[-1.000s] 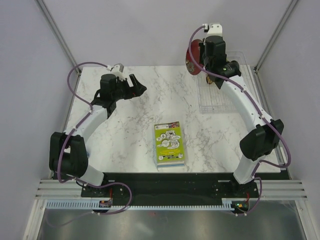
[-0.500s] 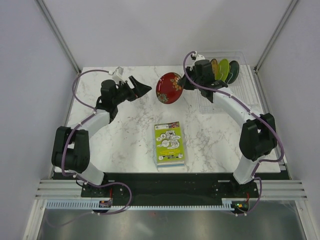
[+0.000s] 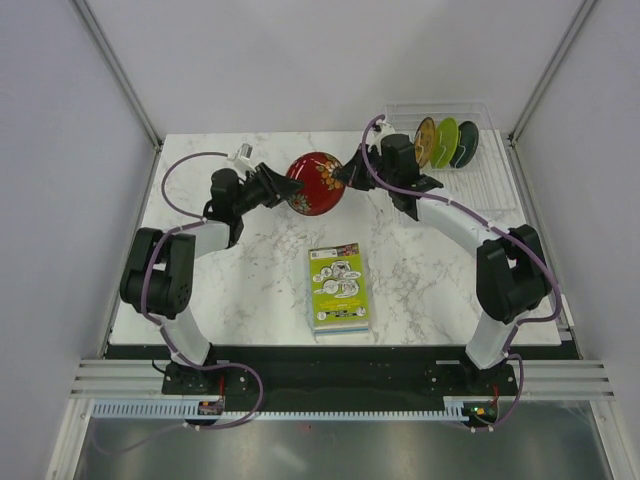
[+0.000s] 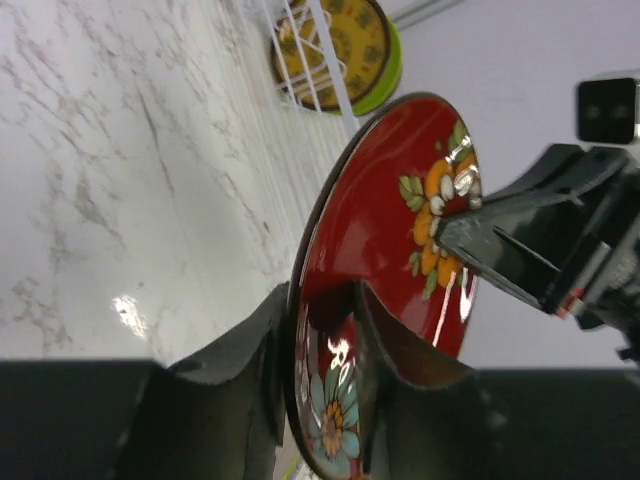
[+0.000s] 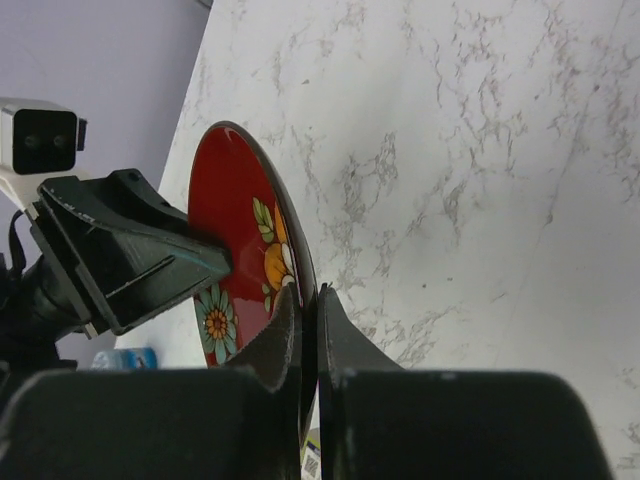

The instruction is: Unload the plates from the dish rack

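The dark red flowered plate point(image 3: 315, 183) point(image 4: 390, 210) point(image 5: 235, 240) hangs on edge above the back middle of the table, between my two grippers. My right gripper point(image 3: 350, 175) point(image 5: 308, 292) is shut on its right rim. My left gripper point(image 3: 285, 183) point(image 4: 318, 290) straddles the opposite rim. Its jaws are nearly shut, and a gap still shows on the plate's inner face. The yellow-brown plate point(image 3: 426, 141) point(image 4: 335, 50) and the lime green plate point(image 3: 446, 142) point(image 4: 392, 72) stand upright in the clear dish rack point(image 3: 480, 185) at the back right.
A lime-green book point(image 3: 339, 288) lies flat on the marble table near the front middle. A dark dish point(image 3: 466, 143) stands behind the green plate in the rack. Grey walls close in the left, right and back.
My right arm has carried the red plate from above the rack leftward to mid-table. My left arm has swung right to meet it, and its jaws have narrowed around the rim.
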Available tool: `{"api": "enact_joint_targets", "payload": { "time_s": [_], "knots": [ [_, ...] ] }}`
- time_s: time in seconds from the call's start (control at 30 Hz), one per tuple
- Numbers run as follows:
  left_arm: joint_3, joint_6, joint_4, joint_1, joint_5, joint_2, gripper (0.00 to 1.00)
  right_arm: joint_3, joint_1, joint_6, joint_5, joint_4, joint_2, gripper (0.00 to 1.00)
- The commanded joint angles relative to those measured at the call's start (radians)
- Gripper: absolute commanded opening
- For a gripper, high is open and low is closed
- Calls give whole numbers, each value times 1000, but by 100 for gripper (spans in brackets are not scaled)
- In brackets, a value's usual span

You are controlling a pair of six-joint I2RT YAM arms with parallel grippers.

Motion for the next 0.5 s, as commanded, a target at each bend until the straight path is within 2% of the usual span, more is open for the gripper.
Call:
{"api": "enact_joint_targets", "payload": {
  "time_s": [0.0,0.03,0.13,0.17,0.2,0.23,0.27,0.3,0.47],
  "knots": [
    [-6,-93,173,7,49,32,12,-20,-1,101,-90,189,-55,0],
    [-7,-96,172,10,49,33,2,-21,-3,101,-87,187,-55,0],
    [-13,-93,152,24,40,19,2,-18,-3,88,-81,175,-55,1],
    [-15,-84,126,30,34,11,2,-12,-4,82,-75,149,-57,7],
    [-12,-55,94,48,16,5,2,6,-6,67,-50,128,-57,28],
    [-9,-40,27,59,5,-3,2,17,-12,30,-36,103,-57,38],
    [0,-12,0,72,-1,-10,2,31,-14,9,-10,42,-58,66],
    [5,2,-21,104,-7,-13,2,52,-27,-5,11,16,-61,69],
    [48,98,-178,216,-49,-18,2,84,-104,-97,84,-96,-84,70]
  ]
}}
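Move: The red plate's left rim already sits between my half-closed left fingers; its middle is about 4 cm to that hand's right, 1 cm ahead and roughly level. My right hand still pinches the opposite rim, the middle about 6 cm to its left, 1 cm back and 2 cm lower. From the right hand, the brown plate in the rack stands some 14 cm ahead, 20 cm right and 14 cm lower; the green box lies 25 cm back, 1 cm left and 18 cm down. I shut my left fingers on the red plate's rim, lifting that hand about 2 cm, while my right hand stays nearly in place and keeps its grip. Then I spread the right fingers off the far rim and ease that hand about 2 cm to the right as the left draws the plate away to the left, some 5 cm, sinking about 4 cm from its high point. ##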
